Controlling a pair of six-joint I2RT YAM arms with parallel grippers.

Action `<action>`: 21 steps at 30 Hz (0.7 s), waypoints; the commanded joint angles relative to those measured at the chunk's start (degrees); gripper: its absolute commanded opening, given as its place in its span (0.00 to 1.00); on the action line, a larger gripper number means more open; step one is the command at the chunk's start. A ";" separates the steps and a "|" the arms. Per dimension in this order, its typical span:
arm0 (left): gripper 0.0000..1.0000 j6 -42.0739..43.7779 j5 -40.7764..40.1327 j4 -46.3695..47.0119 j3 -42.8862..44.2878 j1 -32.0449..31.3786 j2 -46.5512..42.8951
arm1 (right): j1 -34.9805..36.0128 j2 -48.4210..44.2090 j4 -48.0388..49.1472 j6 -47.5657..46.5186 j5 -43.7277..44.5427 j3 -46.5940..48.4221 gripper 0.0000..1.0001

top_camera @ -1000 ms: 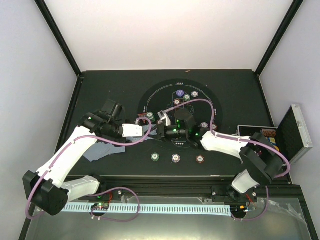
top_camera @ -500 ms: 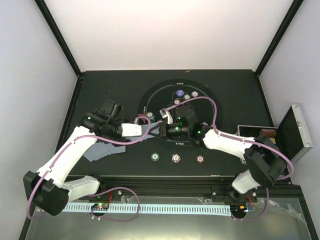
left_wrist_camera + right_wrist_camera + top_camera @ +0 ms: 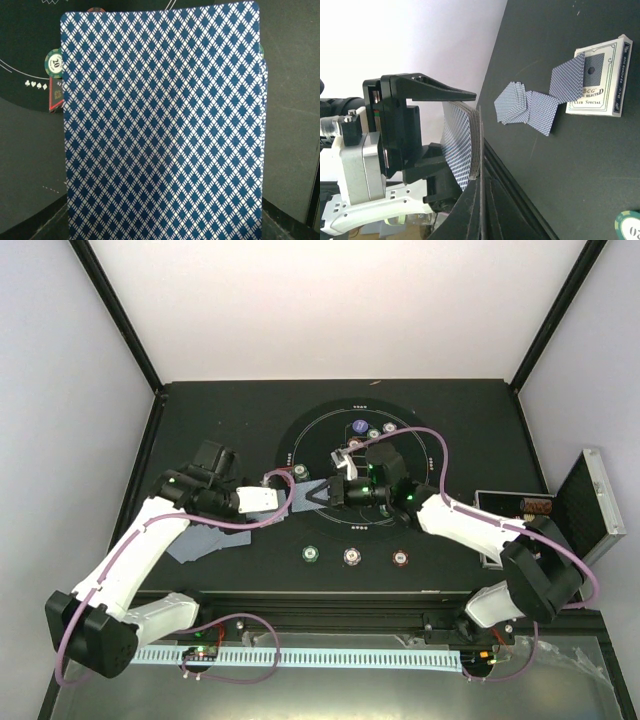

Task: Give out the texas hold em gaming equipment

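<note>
My left gripper (image 3: 285, 498) is shut on a deck of blue-diamond-backed playing cards (image 3: 162, 125), which fills the left wrist view and hides its fingers. In the right wrist view the deck (image 3: 465, 142) bows between the left gripper's black fingers (image 3: 435, 90). My right gripper (image 3: 318, 495) is drawn away from the deck's end, shut on a single card's thin edge (image 3: 481, 130). A green chip (image 3: 311, 553), a purple-white chip (image 3: 352, 556) and a red-brown chip (image 3: 400, 558) lie in a row at the front. A red triangle marker (image 3: 56, 100) shows beside the deck.
Loose cards (image 3: 200, 540) lie fanned at the left, seen with the card box (image 3: 597, 82) from the right wrist. More chips and a blue button (image 3: 360, 427) sit in the printed circle's far part. The open silver case (image 3: 590, 505) stands at the right edge.
The right gripper has moved right and a little farther back, away from the deck's end and closed on a card's edge. The left arm shifted slightly left, still holding the deck.
</note>
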 commanded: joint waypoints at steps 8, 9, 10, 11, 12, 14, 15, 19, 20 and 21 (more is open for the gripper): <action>0.02 1.23 1.72 -0.58 -0.08 2.19 -2.87 | -6.22 9.55 -3.02 -4.68 -3.77 10.64 0.05; 0.02 1.17 1.69 -0.79 0.02 2.27 -3.12 | -6.75 12.76 -3.74 -5.35 -4.03 13.31 0.04; 0.02 1.15 1.65 -1.11 0.13 2.28 -3.33 | -7.21 16.08 -4.74 -5.97 -4.53 15.98 0.03; 0.02 1.15 1.61 -1.51 0.19 2.35 -3.47 | -7.52 19.45 -5.04 -6.23 -5.10 18.92 0.03; 0.02 1.15 1.54 -1.74 0.12 2.51 -3.63 | -7.81 22.99 -5.29 -6.26 -5.73 21.80 0.02; 0.02 1.40 1.23 -2.08 -0.18 2.77 -4.11 | -8.33 30.68 -6.41 -6.63 -6.62 27.96 0.01; 0.02 1.41 1.10 -2.13 -0.17 2.92 -4.26 | -8.54 34.10 -7.79 -6.96 -6.70 31.20 0.01; 0.02 1.42 1.08 -2.67 -0.58 3.41 -4.72 | -9.25 45.27 -11.80 -6.91 -6.64 44.44 0.01; 0.02 1.37 1.04 -2.74 -0.71 3.54 -4.80 | -9.40 47.81 -12.31 -6.53 -6.72 48.04 0.01; 0.02 1.33 1.08 -2.76 -0.77 3.63 -4.83 | -9.45 49.97 -13.00 -6.25 -6.74 51.10 0.01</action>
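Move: The card in my right fingers is bound for the bare mat just beyond the all-in triangle, roughly 20 cm ahead, 9 cm left and 16 cm below that hand. The triangle lies about 15 cm ahead and 9 cm left of it; the green chip stack 15 cm ahead, 5 cm left; the single chip about 10 cm ahead, 5 cm left. From my left hand the card's spot is some 21 cm ahead, 3 cm right and 13 cm lower. Still pinching the card, I swing my right hand quickly away from the deck, about 18 cm forward, first almost level, then sinking some 10 cm and drifting left towards the mat beyond the triangle. The fingers keep pointing left and tip slightly further down. My left hand keeps the deck, easing a little left and up. ##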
